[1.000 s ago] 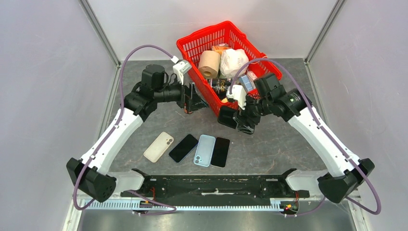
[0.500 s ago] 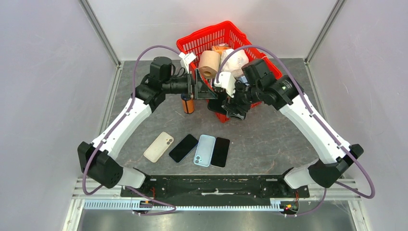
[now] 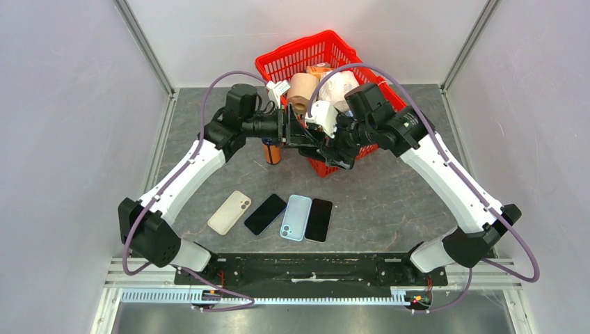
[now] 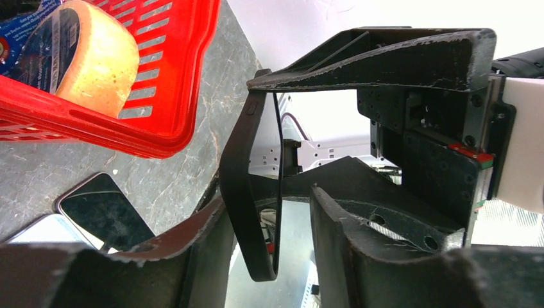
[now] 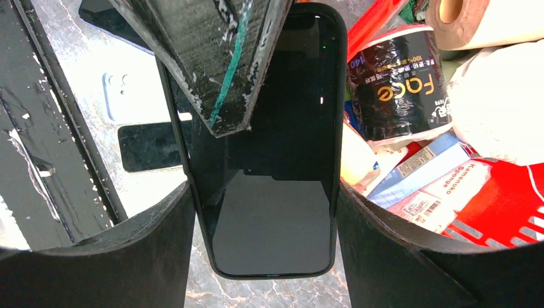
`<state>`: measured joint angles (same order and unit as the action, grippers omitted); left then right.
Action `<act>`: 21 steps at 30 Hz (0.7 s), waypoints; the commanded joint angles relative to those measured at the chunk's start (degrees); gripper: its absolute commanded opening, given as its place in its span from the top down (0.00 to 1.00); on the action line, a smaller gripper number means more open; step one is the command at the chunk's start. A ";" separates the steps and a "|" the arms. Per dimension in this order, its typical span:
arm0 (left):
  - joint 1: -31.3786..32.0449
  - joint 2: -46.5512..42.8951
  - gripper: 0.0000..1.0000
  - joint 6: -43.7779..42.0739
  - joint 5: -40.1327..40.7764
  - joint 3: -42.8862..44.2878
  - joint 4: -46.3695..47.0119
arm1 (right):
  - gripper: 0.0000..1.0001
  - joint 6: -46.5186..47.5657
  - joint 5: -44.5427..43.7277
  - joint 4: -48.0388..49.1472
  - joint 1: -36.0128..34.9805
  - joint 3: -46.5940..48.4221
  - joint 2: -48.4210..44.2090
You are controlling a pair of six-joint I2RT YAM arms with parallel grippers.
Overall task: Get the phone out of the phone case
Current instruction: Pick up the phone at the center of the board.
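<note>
A black phone in a black case (image 5: 272,192) hangs above the table at the basket's front corner. My right gripper (image 5: 264,186) is shut on it, one finger on each long side. In the top view the cased phone (image 3: 325,147) sits between both grippers. My left gripper (image 4: 266,199) straddles the phone's edge (image 4: 240,192). Its left finger (image 4: 205,237) rests against the case back. Its right finger (image 4: 346,244) stands a gap off the screen, so the jaws are still apart. One left finger (image 5: 218,64) lies across the phone's upper screen.
The red basket (image 3: 278,62) behind holds a paper roll (image 3: 303,90), a white bag (image 3: 339,87) and packets. An orange bottle (image 3: 272,152) stands under the left gripper. Several phones and cases (image 3: 296,217) lie in a row near the front, before a black rail (image 3: 306,268).
The right gripper carried the phone up and left toward the basket. The left gripper swung right onto the phone, and its jaws have narrowed around it.
</note>
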<state>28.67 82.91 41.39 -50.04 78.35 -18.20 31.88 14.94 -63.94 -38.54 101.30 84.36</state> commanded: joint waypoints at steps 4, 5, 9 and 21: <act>0.92 0.61 0.63 3.07 -1.62 -0.26 2.70 | 1.00 -1.44 -0.53 2.69 -0.91 4.64 0.15; 0.95 0.72 0.68 3.48 -1.92 -0.42 3.32 | 1.00 -1.53 -0.54 2.73 -0.87 4.86 0.29; 1.02 1.10 0.97 4.16 -2.58 -0.52 4.98 | 1.00 -1.95 -0.44 2.77 -0.97 5.14 0.38; 0.89 0.36 0.98 -4.09 -4.52 2.54 2.42 | 0.61 -3.53 0.87 3.09 -1.00 2.45 -1.20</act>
<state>29.06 84.27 44.93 -50.24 77.84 -17.08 31.00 12.73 -64.42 -39.18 103.11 84.95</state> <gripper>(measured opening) 0.178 0.762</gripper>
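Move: The middle of the black cased phone, already gripped by its long edges in the right hand, lies about 3 cm right, 2 cm ahead and 1 cm below the left hand, and some 2 cm left of and 2 cm above the right hand. From the left hand, the orange bottle stands roughly 11 cm left, 3 cm ahead and 24 cm down; the red basket's middle is around 22 cm ahead, 8 cm right and 20 cm down. Staying within about 1 cm, the left fingers close and pinch the cased phone held by the right. ##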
